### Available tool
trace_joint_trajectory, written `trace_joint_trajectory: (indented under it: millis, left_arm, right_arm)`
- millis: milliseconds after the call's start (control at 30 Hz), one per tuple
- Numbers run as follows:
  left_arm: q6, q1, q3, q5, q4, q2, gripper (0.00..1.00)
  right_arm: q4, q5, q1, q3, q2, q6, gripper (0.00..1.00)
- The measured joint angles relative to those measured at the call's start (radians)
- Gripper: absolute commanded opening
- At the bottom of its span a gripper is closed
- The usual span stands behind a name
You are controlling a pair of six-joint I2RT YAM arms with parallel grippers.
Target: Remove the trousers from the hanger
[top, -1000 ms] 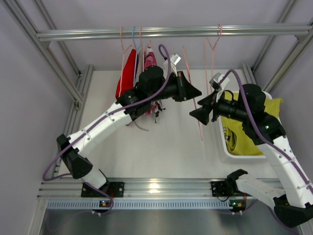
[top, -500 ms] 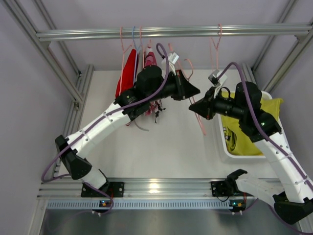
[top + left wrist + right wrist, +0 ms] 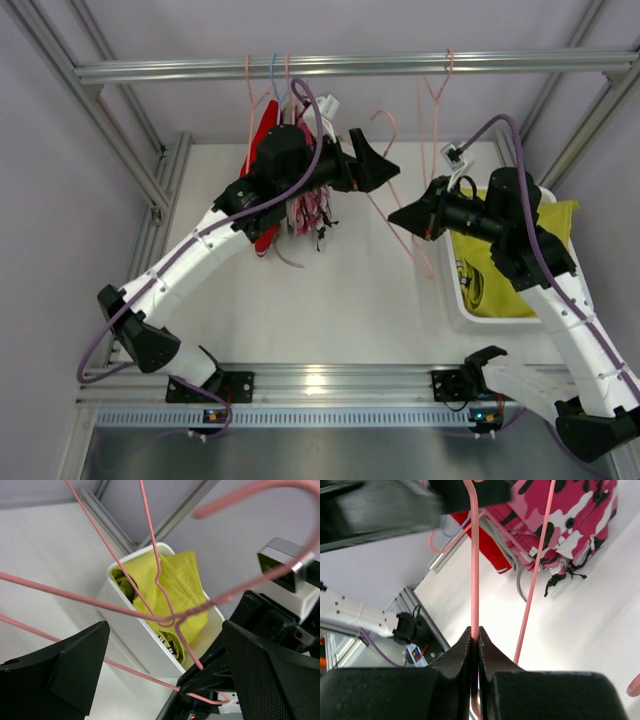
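The yellow trousers (image 3: pixel 503 268) lie folded in the white bin (image 3: pixel 456 300) at the right, off any hanger; the left wrist view shows them there too (image 3: pixel 186 578). A bare pink wire hanger (image 3: pixel 388 120) hangs in the air between the arms. My right gripper (image 3: pixel 394 217) is shut on one of its wires (image 3: pixel 475 580), jaws pinched tight (image 3: pixel 475 641). My left gripper (image 3: pixel 384 165) is open beside the hanger's hook, and its fingers (image 3: pixel 60 670) stand wide on either side of the wire (image 3: pixel 165 619) without touching it.
A red garment (image 3: pixel 264 140) and a pink camouflage garment (image 3: pixel 310 205) hang on hangers from the top rail (image 3: pixel 180 70), behind my left arm. Another bare pink hanger (image 3: pixel 441 85) hangs from the rail at the right.
My right gripper closed on the hanger wire. My left gripper then opened, let go of the hook and drew back up and left. The hanger's hook now stands free below the rail.
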State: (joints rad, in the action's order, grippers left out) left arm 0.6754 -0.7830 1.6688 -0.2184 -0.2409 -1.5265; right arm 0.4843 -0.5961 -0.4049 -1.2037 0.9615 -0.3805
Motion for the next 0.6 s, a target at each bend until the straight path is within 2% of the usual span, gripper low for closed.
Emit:
trace_joint_trajectory:
  millis: [333,600]
  left_arm:
    - [-0.181,0.006,-0.024,0.102,0.008,0.177,0.99]
    - [-0.259,0.006,-0.050,0.168,-0.006,0.177,0.99]
  right_arm:
    - [-0.004,0.138,0.035,-0.034,-0.013,-0.156,0.00]
    - [-0.018,0.263,0.035,-0.163,0.047,-0.174,0.00]
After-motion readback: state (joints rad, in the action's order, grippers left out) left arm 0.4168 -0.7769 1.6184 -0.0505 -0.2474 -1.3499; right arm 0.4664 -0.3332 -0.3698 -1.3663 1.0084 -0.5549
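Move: Ahead and above the right hand, which already pinches a lower shoulder of the bare pink hanger, lies the rail spot: some 16 cm farther out, 2 cm right and 22 cm up. The empty hanger already hung there has its middle about 16 cm ahead, 10 cm right and 10 cm above this hand. From the open, empty left hand the pink camo trousers hang roughly 17 cm left, 8 cm ahead and 15 cm below; the red trousers are 10 cm farther left of them. Keeping its pinch on the hanger wire, the right hand carries the hanger up about 6 cm, forward some 5 cm and slightly right towards the rail, turning clockwise nearly 20 degrees; most of the rise comes late. The left hand, still wide open, draws away from the hanger, up and left about 6 cm each with fingers tipping upward, then sinks some 2 cm. ##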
